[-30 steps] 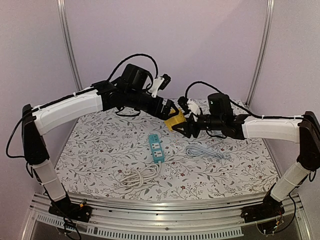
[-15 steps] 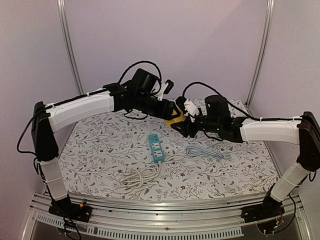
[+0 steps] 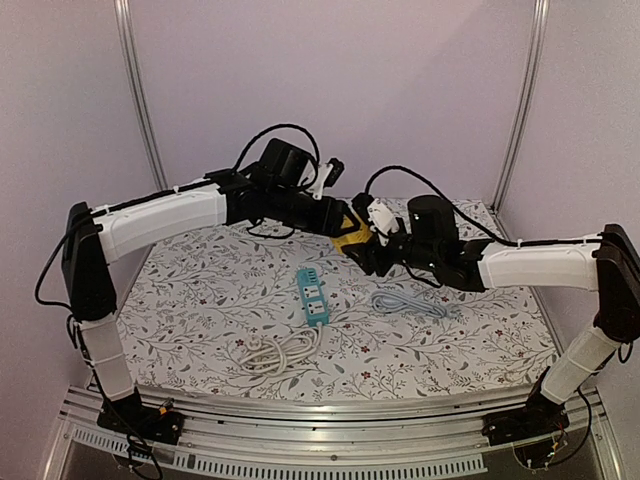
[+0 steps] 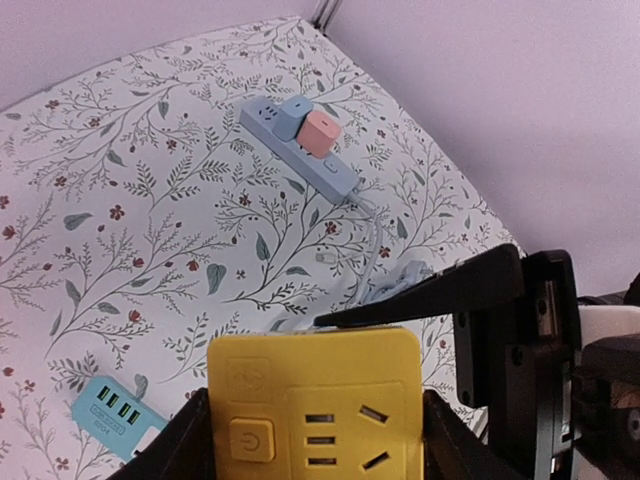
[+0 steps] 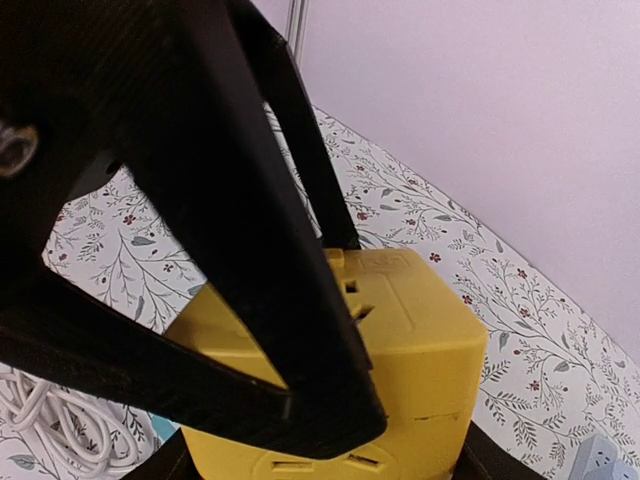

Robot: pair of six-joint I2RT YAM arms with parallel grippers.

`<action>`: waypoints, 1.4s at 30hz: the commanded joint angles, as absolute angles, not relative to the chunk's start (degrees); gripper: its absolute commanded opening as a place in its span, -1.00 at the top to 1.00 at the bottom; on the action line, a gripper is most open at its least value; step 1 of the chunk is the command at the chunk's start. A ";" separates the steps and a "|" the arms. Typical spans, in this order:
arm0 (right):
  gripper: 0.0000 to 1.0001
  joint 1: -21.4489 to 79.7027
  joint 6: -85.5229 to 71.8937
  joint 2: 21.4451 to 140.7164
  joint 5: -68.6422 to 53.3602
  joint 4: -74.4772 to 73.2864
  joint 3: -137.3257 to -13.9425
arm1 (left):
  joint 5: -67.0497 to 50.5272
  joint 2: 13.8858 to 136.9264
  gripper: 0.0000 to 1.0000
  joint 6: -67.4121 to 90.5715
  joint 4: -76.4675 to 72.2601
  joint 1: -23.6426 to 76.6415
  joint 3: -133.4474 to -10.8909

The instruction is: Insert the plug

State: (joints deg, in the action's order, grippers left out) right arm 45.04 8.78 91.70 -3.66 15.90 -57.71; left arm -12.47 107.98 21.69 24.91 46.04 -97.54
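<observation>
A yellow socket cube hangs in the air above the back of the table, between both arms. My left gripper comes in from the left. In the left wrist view its fingers press on the two sides of the cube, whose power button and slots face the camera. My right gripper holds the same cube from the other side. Its fingers flank the cube's base, half hidden by the left gripper's black fingers. The plug is hidden or out of view.
A teal power strip lies mid-table, with a white coiled cable in front of it. A light blue cable coil lies to the right. A light blue strip carrying a pink adapter lies near the back corner.
My left arm has reached right to the cube and its jaws have narrowed from wide open onto it. The right arm has shifted slightly left, still holding the cube.
</observation>
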 commanded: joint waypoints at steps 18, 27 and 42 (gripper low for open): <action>-0.98 43.98 -10.29 85.68 -4.21 11.53 -54.01 | -7.38 98.65 1.00 7.29 24.12 39.29 -88.01; -0.98 43.97 -19.47 92.19 -10.76 9.64 -57.79 | -1.17 97.56 1.00 2.76 31.23 38.06 -89.62; -0.98 51.83 -25.88 110.39 -3.33 5.50 -71.27 | 10.18 96.04 1.00 18.32 30.36 39.11 -85.27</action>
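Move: Between the fingertips of both hands is the yellow plug. From the right hand, the teal power strip lies about 7 cm ahead, 10 cm left and 19 cm below; from the left hand, about 6 cm ahead, 8 cm left and 20 cm below. On the table, the white cord coil sits some 17 cm left and 9 cm back from the right hand, the grey cord coil roughly 13 cm right and 5 cm ahead. Opening wide, the right hand lets go of the yellow plug and backs off about 2 cm to the right, then sinks some 8 cm and sweeps left towards the teal strip, rolling about 35 degrees so its forward side dips. The left hand keeps its grip and carries the plug about 14 cm left and slightly forward, turning counter-clockwise and rolling its left side up. ##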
